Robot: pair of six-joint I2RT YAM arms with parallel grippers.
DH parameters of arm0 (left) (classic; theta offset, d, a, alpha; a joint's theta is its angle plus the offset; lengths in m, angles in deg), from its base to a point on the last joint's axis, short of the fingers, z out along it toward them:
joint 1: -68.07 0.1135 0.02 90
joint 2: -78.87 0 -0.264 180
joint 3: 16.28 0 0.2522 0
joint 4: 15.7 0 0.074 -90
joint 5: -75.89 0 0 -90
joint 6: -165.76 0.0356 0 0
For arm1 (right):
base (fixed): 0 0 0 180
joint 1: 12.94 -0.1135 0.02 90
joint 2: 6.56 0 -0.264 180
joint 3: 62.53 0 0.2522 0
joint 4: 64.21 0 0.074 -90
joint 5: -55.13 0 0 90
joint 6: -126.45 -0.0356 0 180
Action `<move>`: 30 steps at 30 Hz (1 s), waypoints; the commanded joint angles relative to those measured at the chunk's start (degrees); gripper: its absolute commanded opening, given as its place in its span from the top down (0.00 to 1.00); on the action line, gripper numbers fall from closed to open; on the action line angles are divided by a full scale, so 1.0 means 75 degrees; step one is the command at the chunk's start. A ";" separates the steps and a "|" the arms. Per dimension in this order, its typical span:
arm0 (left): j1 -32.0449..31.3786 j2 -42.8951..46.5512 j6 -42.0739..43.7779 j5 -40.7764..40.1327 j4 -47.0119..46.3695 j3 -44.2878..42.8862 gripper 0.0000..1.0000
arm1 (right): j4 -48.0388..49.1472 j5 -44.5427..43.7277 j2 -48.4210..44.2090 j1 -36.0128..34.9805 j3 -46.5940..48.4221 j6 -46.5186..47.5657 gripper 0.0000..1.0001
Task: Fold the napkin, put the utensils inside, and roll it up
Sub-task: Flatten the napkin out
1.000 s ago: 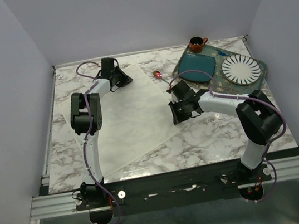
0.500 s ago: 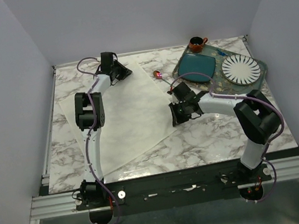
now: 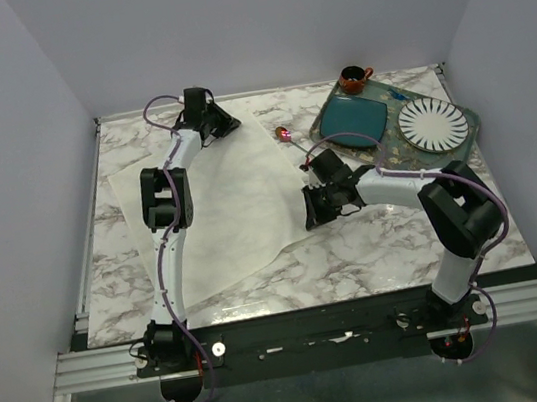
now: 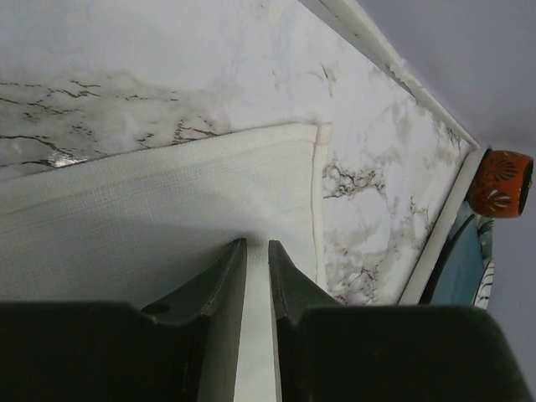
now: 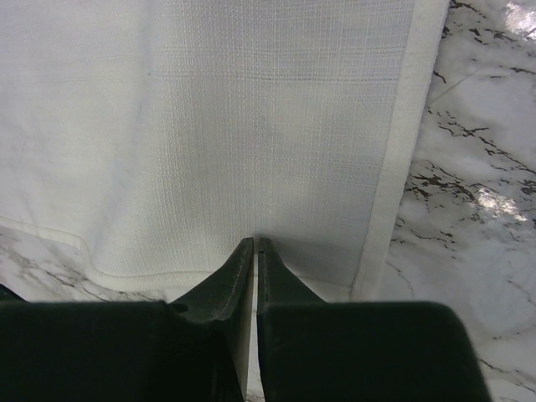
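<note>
The cream napkin [image 3: 219, 208] lies spread over the left and middle of the marble table. My left gripper [image 3: 216, 120] is at the napkin's far corner. In the left wrist view its jaws [image 4: 258, 243] stand narrow with the cloth [image 4: 167, 201] beneath them, just inside the hemmed edge. My right gripper [image 3: 315, 206] sits at the napkin's right corner. Its jaws [image 5: 255, 241] are nearly together on the cloth [image 5: 251, 109] close to the hem. The spoon [image 3: 284, 135], with its pink bowl, lies on the table just past the napkin's far right edge.
A patterned tray [image 3: 474, 120] at the back right carries a teal plate [image 3: 352, 120] and a white ribbed plate [image 3: 431, 124]. A small orange cup [image 3: 353, 78] stands behind it, also seen in the left wrist view [image 4: 502, 180]. Walls enclose the table.
My left gripper has moved farther back, and the napkin's left side has drawn in to the right with it. My right gripper has shifted slightly left and nearer.
</note>
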 commanded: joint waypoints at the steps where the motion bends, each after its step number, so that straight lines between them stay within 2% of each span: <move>1: 0.0080 -0.0394 0.0529 0.0025 0.0612 -0.0062 0.73 | -0.0467 -0.0109 0.0038 -0.0023 -0.0414 -0.0069 0.87; 3: 0.0103 -0.0417 0.0506 0.0060 0.0577 -0.0120 0.72 | -0.0198 0.0301 -0.0021 -0.0034 -0.0730 -0.0175 0.87; 7: 0.0115 -0.0499 0.0388 0.0200 0.0506 -0.0203 0.72 | -0.0197 0.0291 -0.0079 -0.0105 -0.0919 -0.0176 0.88; 12: 0.0115 -0.0289 0.0809 0.0131 0.0798 -0.0203 0.71 | -0.0818 -0.1137 -0.0302 -0.0011 -0.0639 0.0292 0.88; 16: 0.0150 0.0121 0.1137 0.0048 0.1103 -0.0016 0.68 | -0.1134 -0.1514 -0.0092 0.0246 0.0052 0.0691 0.88; 19: 0.0208 0.0636 0.1430 0.0107 0.1396 0.0276 0.57 | -0.1369 -0.1574 -0.0126 0.0247 0.0440 0.0855 0.87; 20: 0.0220 0.1032 0.1536 0.0084 0.1466 0.0394 0.48 | -0.1346 -0.1446 -0.0208 0.0258 0.0452 0.0925 0.87; 21: 0.0232 0.1268 0.1641 0.0060 0.1687 0.0511 0.44 | -0.1299 -0.1375 -0.0464 0.0247 0.0394 0.0972 0.85; 22: 0.0244 0.1526 0.1758 0.0048 0.1829 0.0791 0.40 | -0.1276 -0.1281 -0.0582 0.0223 0.0358 0.0996 0.78; 23: 0.0255 0.2213 0.2003 -0.0160 0.1946 0.1072 0.32 | -0.1276 -0.1037 -0.0723 0.0223 0.0335 0.0996 0.74; 24: 0.0256 0.2649 0.2052 -0.0290 0.2098 0.1423 0.28 | -0.1276 -0.0930 -0.0852 0.0188 0.0288 0.0962 0.71; 25: 0.0256 0.3129 0.2122 -0.0408 0.2111 0.1879 0.26 | -0.1276 -0.0871 -0.1120 0.0095 0.0253 0.0903 0.61; 26: 0.0256 0.4143 0.2204 -0.0560 0.2170 0.2869 0.22 | -0.1241 -0.0800 -0.1250 0.0025 0.0229 0.0891 0.55; 28: 0.0267 0.5237 0.2252 -0.1565 0.2614 0.3929 0.21 | -0.1229 -0.0788 -0.1543 -0.0151 0.0206 0.0879 0.43; 29: 0.0279 0.6357 0.2252 -0.1928 0.2789 0.5059 0.20 | -0.1229 -0.0718 -0.1602 -0.0163 0.0206 0.0879 0.40; 30: 0.0314 0.6971 0.2112 -0.2640 0.2907 0.5720 0.20 | -0.1217 -0.0706 -0.1684 -0.0187 0.0171 0.0868 0.37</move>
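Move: Both hands are already at the napkin, just above table height, fingers nearly shut. The napkin's far right corner is roughly 5 cm ahead of the left hand, 2 cm to its right; the spoon head lies about 12 cm to that hand's right and 5 cm back. The napkin's near right corner is some 5 cm right of the right hand and level with it; the teal plate is about 31 cm ahead, 13 cm to its right. The right fingertips, still on the cloth just inside the near edge, ease back about 1 cm, then draw the cloth some 4 cm right and slightly forward before opening and lifting off about 4 cm. The left hand stays put on the far right part of the napkin for the first half, then opens wide and lets go, pulling back about 11 cm, up and a little left over the cloth as the wrist rolls left side up. ##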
